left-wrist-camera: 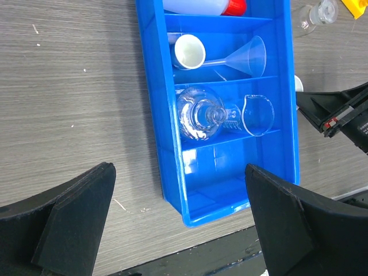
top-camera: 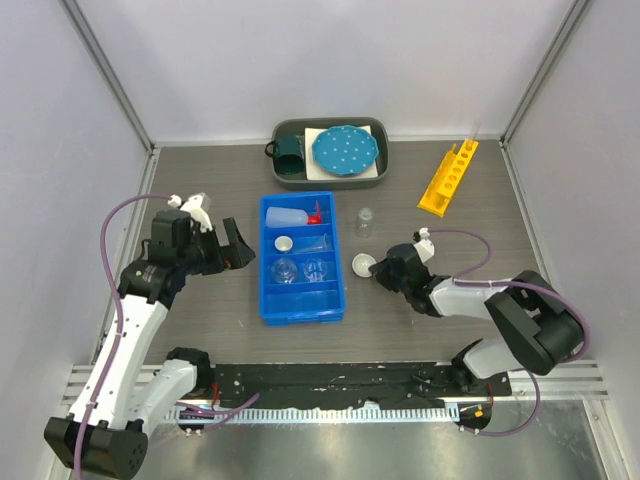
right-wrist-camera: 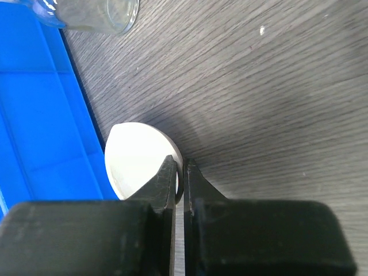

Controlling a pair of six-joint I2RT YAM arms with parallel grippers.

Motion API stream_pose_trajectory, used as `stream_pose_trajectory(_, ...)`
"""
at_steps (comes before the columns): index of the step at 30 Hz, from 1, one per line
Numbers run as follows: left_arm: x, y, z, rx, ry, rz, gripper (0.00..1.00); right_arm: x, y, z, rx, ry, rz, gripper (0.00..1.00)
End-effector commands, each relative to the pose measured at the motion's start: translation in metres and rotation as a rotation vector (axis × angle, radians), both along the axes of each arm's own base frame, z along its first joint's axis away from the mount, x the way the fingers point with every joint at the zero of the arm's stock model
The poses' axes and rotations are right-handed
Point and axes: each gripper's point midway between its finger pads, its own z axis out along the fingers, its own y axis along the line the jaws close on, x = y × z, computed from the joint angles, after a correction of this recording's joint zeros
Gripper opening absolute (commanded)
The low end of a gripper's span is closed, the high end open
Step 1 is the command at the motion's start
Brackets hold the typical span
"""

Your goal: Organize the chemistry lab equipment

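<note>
A blue compartment tray [top-camera: 268,300] holds the white squeeze bottle with red nozzle [top-camera: 287,215], a small round dish [top-camera: 285,242], a funnel [top-camera: 318,242], a clear flask [top-camera: 285,270] and a beaker [top-camera: 317,268]. The left wrist view shows the dish [left-wrist-camera: 190,50], funnel [left-wrist-camera: 247,56], flask [left-wrist-camera: 198,113] and beaker [left-wrist-camera: 257,114]. My left gripper [top-camera: 228,246] is open and empty, left of the tray in the top view; in its wrist view [left-wrist-camera: 178,230] the tray lies ahead, between and beyond the fingers. My right gripper [top-camera: 379,270] is shut on the rim of a white round dish [right-wrist-camera: 138,155] resting beside the tray's right wall [right-wrist-camera: 40,115]. The yellow rack [top-camera: 448,176] lies at the back right.
A small clear glass vessel [top-camera: 364,222] stands on the table right of the tray, just beyond the held dish; it shows in the right wrist view [right-wrist-camera: 98,11]. A grey tray [top-camera: 385,165] at the back holds the teal mug [top-camera: 291,158] and blue dotted plate [top-camera: 345,150].
</note>
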Motion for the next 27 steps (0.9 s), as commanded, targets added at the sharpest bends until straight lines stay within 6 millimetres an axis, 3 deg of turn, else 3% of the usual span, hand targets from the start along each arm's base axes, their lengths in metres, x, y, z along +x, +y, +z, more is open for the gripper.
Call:
stream_pose_trajectory(1,0.001,0.000,0.011,0.007,-0.054,-0.012,1.00,0.003,-0.009,0.031,-0.055,-0.068,-0.003,0.01)
stream_pose_trajectory(4,-0.002,0.001,0.012,0.006,-0.054,-0.011,1.00,-0.002,-0.019,0.055,-0.108,-0.107,0.002,0.01)
stream_pose_trajectory(8,-0.004,0.003,0.013,0.014,-0.058,0.000,1.00,-0.011,-0.026,0.104,-0.188,-0.195,0.033,0.01)
stream_pose_trajectory(11,-0.004,0.004,0.013,0.013,-0.048,0.006,1.00,-0.023,-0.020,0.132,-0.244,-0.247,0.111,0.01)
stream_pose_trajectory(13,-0.004,0.003,0.014,0.007,-0.043,0.010,1.00,-0.035,-0.011,0.138,-0.281,-0.248,0.190,0.01)
stream_pose_trajectory(14,-0.003,0.003,0.017,0.005,-0.049,0.011,1.00,-0.036,-0.003,0.152,-0.275,-0.266,0.216,0.01)
stream_pose_trajectory(17,0.000,0.004,0.023,0.008,-0.064,0.020,1.00,-0.048,0.022,0.168,-0.312,-0.272,0.331,0.01)
stream_pose_trajectory(19,0.001,0.006,0.024,0.009,-0.059,0.035,1.00,-0.058,0.037,0.168,-0.352,-0.246,0.417,0.01)
stream_pose_trajectory(20,0.001,0.007,0.027,0.009,-0.061,0.044,1.00,-0.058,0.049,0.183,-0.352,-0.266,0.452,0.01)
stream_pose_trajectory(22,0.001,0.007,0.027,0.010,-0.049,0.046,1.00,-0.061,0.063,0.170,-0.408,-0.211,0.519,0.01)
stream_pose_trajectory(23,0.002,0.007,0.028,0.010,-0.050,0.050,1.00,-0.064,0.076,0.180,-0.400,-0.224,0.551,0.01)
stream_pose_trajectory(24,0.001,0.007,0.028,0.009,-0.045,0.049,1.00,-0.063,0.085,0.169,-0.435,-0.198,0.579,0.01)
stream_pose_trajectory(27,0.000,0.008,0.030,0.012,-0.046,0.052,1.00,-0.069,0.111,0.169,-0.430,-0.195,0.646,0.01)
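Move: The right gripper is already shut on the rim of the white dish, down at the table. The blue tray's empty near compartment is centred roughly 13 cm to its left and 6 cm back, at about the same height; the beaker lies about 11 cm left, level with it, and the glass vial some 9 cm ahead and 2 cm left. From the left gripper that compartment is about 10 cm right, 1 cm back and 19 cm below. Keep the right fingers pinched on the white dish's rim and lift the dish off the table, almost straight up at first, about 17 cm in all. Near the top, swing left and somewhat back, clear above the tray's right wall to over the near compartment, while turning the hand some 30 degrees counter-clockwise and rolling its left side down. ##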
